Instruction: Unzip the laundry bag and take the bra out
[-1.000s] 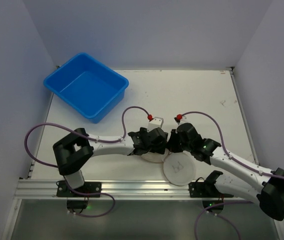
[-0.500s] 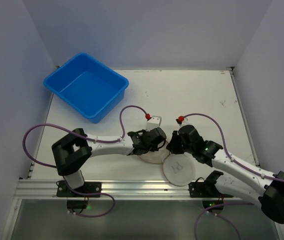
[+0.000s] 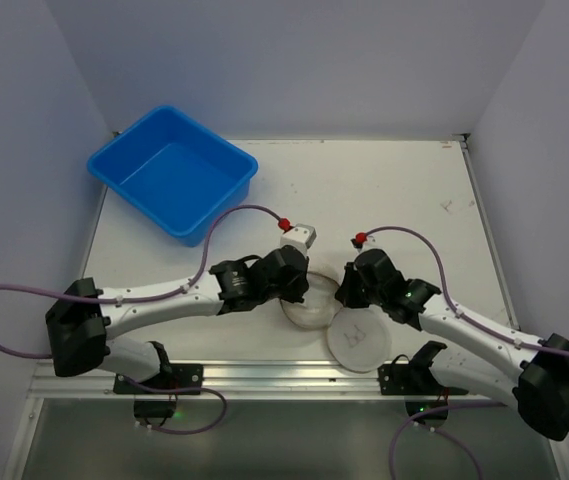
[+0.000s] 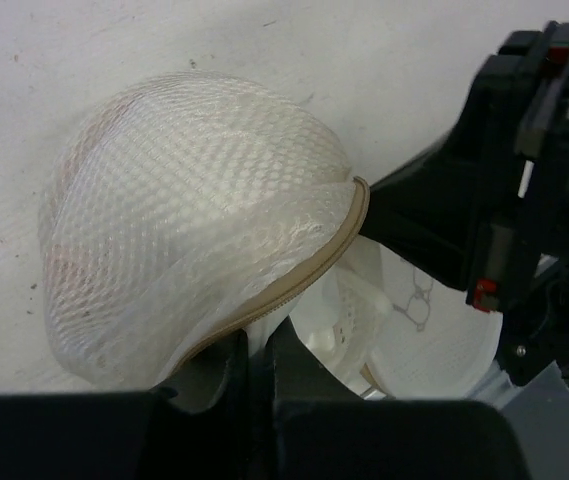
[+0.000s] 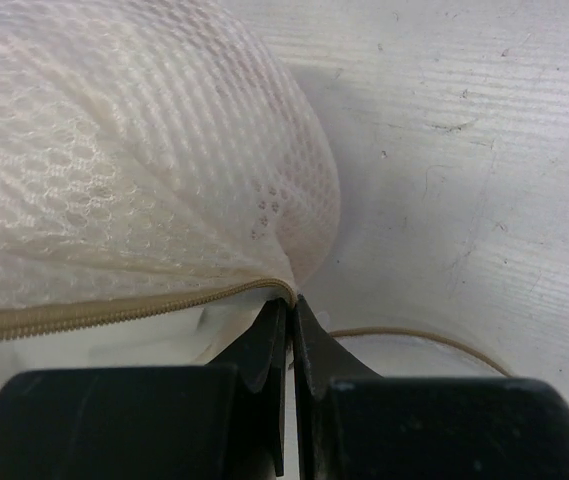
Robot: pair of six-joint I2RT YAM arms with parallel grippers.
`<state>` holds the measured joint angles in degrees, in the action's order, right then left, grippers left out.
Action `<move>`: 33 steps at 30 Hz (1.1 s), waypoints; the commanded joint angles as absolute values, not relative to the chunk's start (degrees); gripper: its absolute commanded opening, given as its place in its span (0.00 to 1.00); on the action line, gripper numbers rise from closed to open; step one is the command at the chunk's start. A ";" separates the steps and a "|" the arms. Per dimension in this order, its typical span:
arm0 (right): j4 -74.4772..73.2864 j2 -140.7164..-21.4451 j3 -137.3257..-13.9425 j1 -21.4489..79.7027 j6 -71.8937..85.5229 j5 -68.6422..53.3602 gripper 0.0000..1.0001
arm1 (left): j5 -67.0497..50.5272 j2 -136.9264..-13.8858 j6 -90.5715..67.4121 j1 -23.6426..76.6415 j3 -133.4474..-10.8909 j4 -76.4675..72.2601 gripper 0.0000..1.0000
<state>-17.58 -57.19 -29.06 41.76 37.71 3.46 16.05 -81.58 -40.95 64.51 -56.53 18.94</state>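
The laundry bag [image 3: 314, 306] lies partly unzipped near the table's front edge, between my two grippers. Its flat round face with the black bra mark [image 3: 361, 338] is folded down toward the front. My left gripper [image 3: 302, 287] is shut on the bag's white fabric edge just under the tan zipper [image 4: 304, 270], below the mesh dome [image 4: 184, 220]. My right gripper [image 5: 291, 303] is shut at the zipper's end [image 5: 282, 287] on the bag's other side. Something white with small holes [image 4: 359, 305] shows in the opening; I cannot tell whether it is the bra.
A blue tub [image 3: 216, 212] stands at the back left of the white table [image 3: 394, 190]. Purple cables loop from both arms over the table. A metal rail [image 3: 264, 378] runs along the front edge. Grey walls close in both sides.
My left gripper has shut on the bag's edge. The left arm has swung its elbow out to the left. The right gripper has held its grip in place.
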 commanded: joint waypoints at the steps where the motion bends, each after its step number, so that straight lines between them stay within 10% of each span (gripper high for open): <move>1: -17.84 -58.97 -31.81 41.05 35.69 5.80 0.00 | 11.17 -76.12 -35.87 63.81 -54.33 16.44 0.00; 18: -16.88 -62.49 -32.52 40.34 35.16 2.03 0.00 | -14.23 -53.62 -34.72 51.86 -38.76 -8.87 0.00; 33: -25.31 -57.03 -44.82 40.34 33.31 -0.09 0.00 | -17.84 -76.55 -34.37 54.22 -39.36 -17.14 0.00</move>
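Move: The left hand already pinches an edge of the white bra. The bra's bulk is still bunched in the laundry bag's opening, about 4 cm to the hand's right, level with it fore and aft, and some 5 cm below. The mesh bag body's middle is about 2 cm ahead, 3 cm right and 8 cm below. The round lid is some 7 cm back, 14 cm right and 11 cm down. From the right hand, still shut on the zip rim, the bra is about 6 cm left, neither ahead nor back, and 1 cm lower. Keeping its pinch on the bra, the left hand tugs up and leftward out of the bag, roughly 6 cm up and 4 cm left, rolling its left side down some 20 degrees and twisting a little clockwise. It then swings right and sinks almost to where it started. The right hand keeps the zip rim pinched, edges left, and late on lifts it quickly, about 7 cm in all. ##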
